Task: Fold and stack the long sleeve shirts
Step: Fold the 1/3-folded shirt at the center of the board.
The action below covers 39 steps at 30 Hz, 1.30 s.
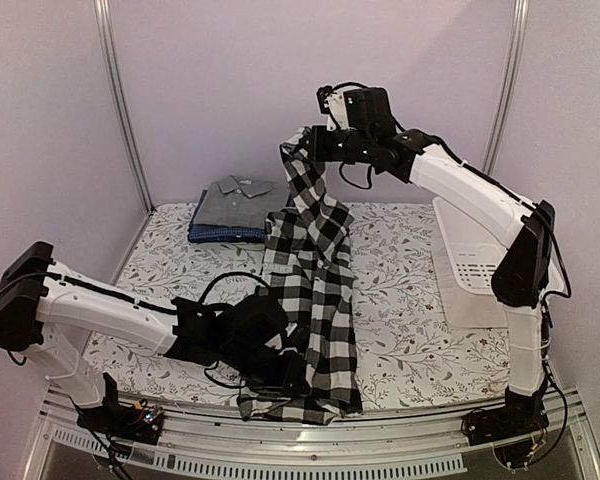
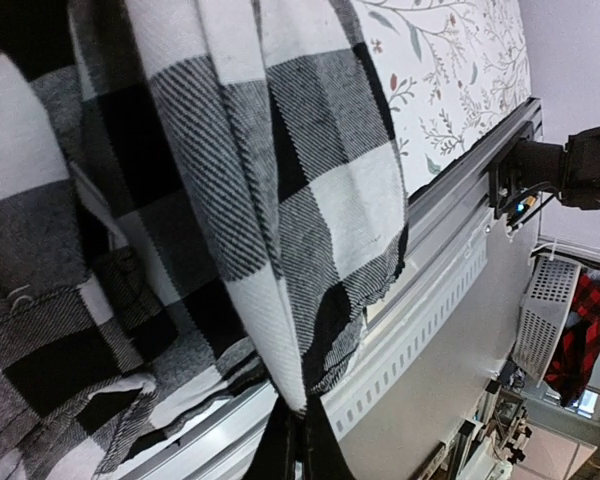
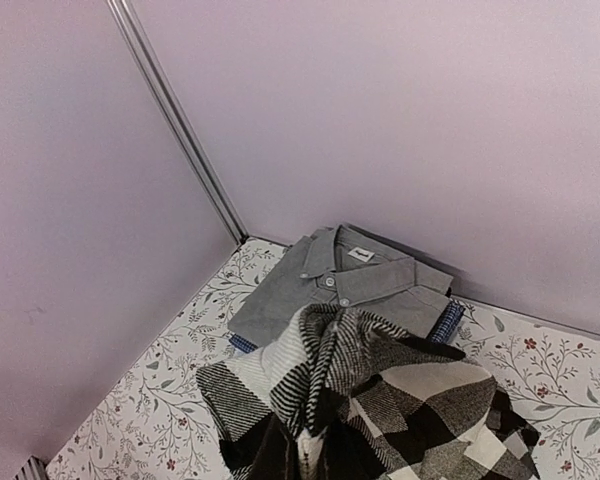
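The black-and-white checked shirt [image 1: 315, 270] hangs stretched between my two grippers, its lower part draped over the table's front edge. My right gripper [image 1: 298, 150] is raised high at the back, shut on the shirt's upper end [image 3: 380, 400]. My left gripper [image 1: 285, 372] is low at the front edge, shut on a bottom corner of the checked cloth [image 2: 300, 330]. At the back left the grey shirt [image 1: 242, 203] lies folded on top of the folded blue shirt [image 1: 220, 234]; both show in the right wrist view, grey shirt [image 3: 350, 285] above blue shirt [image 3: 446, 322].
A white plastic basket [image 1: 470, 262] lies tipped at the right side of the floral tablecloth [image 1: 410, 330]. The metal rail [image 2: 430, 290] runs along the table's front edge. Walls close in the back and left sides.
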Motion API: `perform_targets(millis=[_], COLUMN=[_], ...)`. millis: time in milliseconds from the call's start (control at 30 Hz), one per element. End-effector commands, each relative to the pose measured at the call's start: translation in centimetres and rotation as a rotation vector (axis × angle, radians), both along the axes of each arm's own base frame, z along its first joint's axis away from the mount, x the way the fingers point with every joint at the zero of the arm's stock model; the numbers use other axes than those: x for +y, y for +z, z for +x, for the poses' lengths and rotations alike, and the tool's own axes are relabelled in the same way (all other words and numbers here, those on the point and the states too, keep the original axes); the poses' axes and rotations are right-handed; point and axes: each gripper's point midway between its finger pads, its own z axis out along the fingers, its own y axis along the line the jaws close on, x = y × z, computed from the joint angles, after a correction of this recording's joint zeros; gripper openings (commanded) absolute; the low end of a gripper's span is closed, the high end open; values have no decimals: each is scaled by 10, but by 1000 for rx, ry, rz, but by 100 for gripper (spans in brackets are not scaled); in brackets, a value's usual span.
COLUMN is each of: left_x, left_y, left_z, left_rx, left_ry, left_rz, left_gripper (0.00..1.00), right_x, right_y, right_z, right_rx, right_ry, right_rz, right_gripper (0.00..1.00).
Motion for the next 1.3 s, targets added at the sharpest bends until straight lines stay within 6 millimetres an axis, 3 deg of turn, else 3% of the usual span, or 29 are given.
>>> perform_targets(millis=[0, 333, 533, 700, 833, 967, 1167, 1267], left_x=[12, 22, 30, 33, 32, 35, 48, 58], left_y=[2, -25, -36, -38, -29, -7, 35, 52], left_z=[-4, -12, -17, -18, -15, -4, 45, 80], left_rx=[14, 47, 67, 71, 47, -7, -91, -127], left_ry=[64, 42, 42, 37, 29, 41, 103, 137], left_rz=[-15, 44, 82, 102, 109, 103, 23, -16], left_gripper=[0, 0, 0, 12, 30, 34, 35, 35], right_x=[32, 37, 32, 24, 17, 10, -9, -18], right_y=[5, -29, -35, -37, -44, -59, -77, -103], right_z=[0, 7, 4, 2, -7, -23, -69, -104], right_rx=[-32, 29, 39, 54, 100, 187, 294, 369], right_ry=[79, 59, 41, -3, -62, -126, -222, -237], right_rz=[106, 89, 85, 57, 21, -5, -47, -79], right_gripper=[0, 0, 0, 0, 0, 0, 0, 0])
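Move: The left gripper holds the checked shirt's hem corner; its laying spot on the hem is about 3 cm left, 1 cm back and 4 cm below, with the board's front edge some 5 cm straight back. From the right gripper, holding the sleeve aloft, the shirt's upper part lies roughly 4 cm back, level sideways and 34 cm below; the grey shirt stack is about 6 cm ahead and 18 cm left, the white basket some 13 cm back and 40 cm right. Bring the left gripper down and left about 4 cm with the hem corner, open the fingers to let go of it, then lift off and forward over the shirt. Keep the right fingers shut on the sleeve and lower it some 10 cm towards the shirt's upper part, swinging slightly left first, then drawing back about 6 cm as the fingers tip further down. ##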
